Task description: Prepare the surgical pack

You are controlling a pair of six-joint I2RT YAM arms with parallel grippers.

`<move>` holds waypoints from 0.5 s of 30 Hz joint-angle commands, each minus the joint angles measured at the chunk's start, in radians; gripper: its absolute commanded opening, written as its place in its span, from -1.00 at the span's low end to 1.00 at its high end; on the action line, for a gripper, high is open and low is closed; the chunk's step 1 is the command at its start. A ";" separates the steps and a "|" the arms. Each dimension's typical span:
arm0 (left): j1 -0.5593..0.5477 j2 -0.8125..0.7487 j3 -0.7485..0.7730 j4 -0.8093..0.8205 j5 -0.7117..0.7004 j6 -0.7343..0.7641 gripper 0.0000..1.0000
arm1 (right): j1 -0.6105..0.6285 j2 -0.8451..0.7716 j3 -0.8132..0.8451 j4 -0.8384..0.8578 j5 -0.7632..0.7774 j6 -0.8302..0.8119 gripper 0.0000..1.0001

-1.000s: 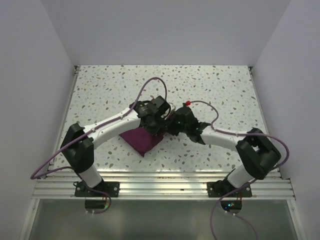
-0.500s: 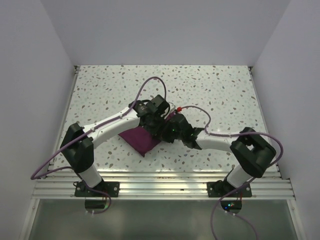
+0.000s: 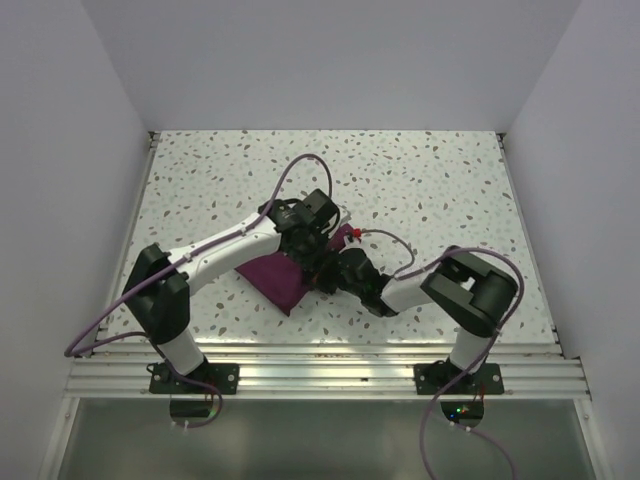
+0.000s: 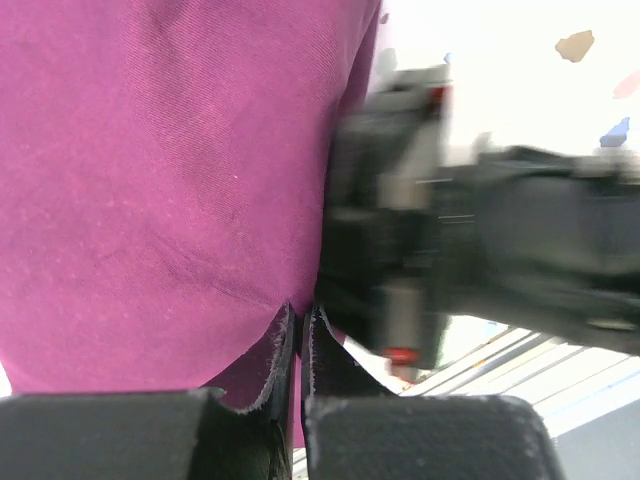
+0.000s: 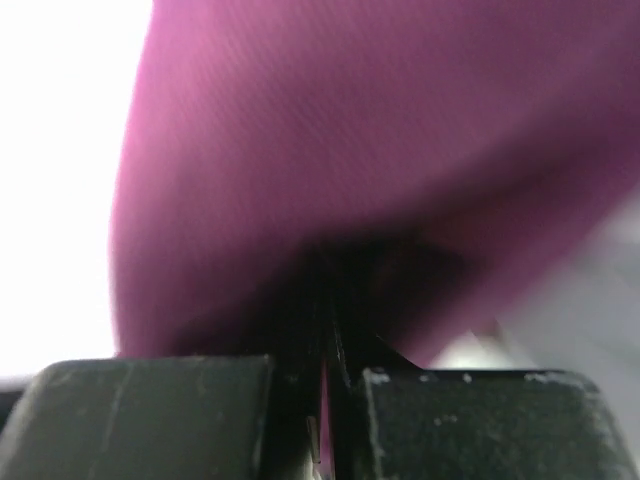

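The surgical pack shows as a folded deep-maroon cloth bundle (image 3: pixel 275 280) on the speckled table, left of centre. Both wrists meet at its right corner. My left gripper (image 3: pixel 318 262) reaches over the bundle from the left; in the left wrist view its fingertips (image 4: pixel 297 325) are shut on the cloth's edge (image 4: pixel 160 180). My right gripper (image 3: pixel 328 275) comes in from the right, and shows as a blurred black body (image 4: pixel 420 240) beside the cloth. Maroon cloth (image 5: pixel 350 130) fills the right wrist view, with my right gripper (image 5: pixel 325 300) shut on a fold. Whatever lies inside the bundle is hidden.
White walls close in the speckled table (image 3: pixel 430 180) on the left, back and right. An aluminium rail (image 3: pixel 320 375) runs along the near edge. Purple cables (image 3: pixel 300 165) loop above both arms, and the right elbow (image 3: pixel 470 290) is folded close to the rail.
The right arm has swung left and folded its elbow, bringing its gripper onto the cloth's right corner, where it shut. The left arm and the bundle have barely moved.
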 commanded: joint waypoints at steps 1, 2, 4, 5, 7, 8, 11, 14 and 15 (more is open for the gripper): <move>-0.013 -0.039 0.000 0.063 0.033 -0.016 -1.00 | -0.032 -0.178 -0.073 -0.247 0.020 -0.031 -1.00; -0.011 -0.042 -0.008 0.064 0.030 -0.016 -1.00 | -0.040 -0.254 -0.067 -0.451 0.004 -0.045 -1.00; -0.011 -0.046 -0.023 0.072 0.023 -0.016 -1.00 | -0.051 -0.319 -0.019 -0.630 0.000 -0.120 -1.00; -0.010 -0.046 -0.027 0.073 0.018 -0.016 -1.00 | -0.054 -0.364 -0.003 -0.759 0.000 -0.145 -0.99; -0.010 -0.048 -0.034 0.075 0.009 -0.010 -1.00 | -0.069 -0.402 0.008 -0.832 0.006 -0.173 -1.00; -0.008 -0.050 -0.034 0.075 0.007 -0.010 -1.00 | -0.075 -0.425 0.002 -0.847 0.011 -0.173 -1.00; -0.006 -0.057 -0.040 0.081 0.009 -0.013 -1.00 | -0.095 -0.474 -0.014 -0.831 0.036 -0.167 -1.00; -0.006 -0.057 -0.040 0.081 0.018 -0.013 -1.00 | -0.104 -0.467 -0.018 -0.731 0.033 -0.164 -1.00; -0.006 -0.057 -0.040 0.079 0.019 -0.013 -1.00 | -0.106 -0.441 0.003 -0.722 0.028 -0.167 -1.00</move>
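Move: The right hand's shut fingertips are buried in the mouth of the purple cloth's fold, practically at the hand point. The left fingers pinch the cloth at that same fold, which lies right at them. From the right hand, the cloth's far-right corner is about 8 cm ahead and 10 cm to the right; its near corner is some 10 cm back and 3 cm left. Both corners are a few centimetres below. The right fingertips come free of the cloth's fold, still shut, and pull away from the left gripper, about 9 cm to the right with a slight draw back and a rise of about 2 cm, slowing towards the end as they tip some 15 to 20 degrees more steeply down. The left hand keeps its pinch on the cloth, sinking under a centimetre. ##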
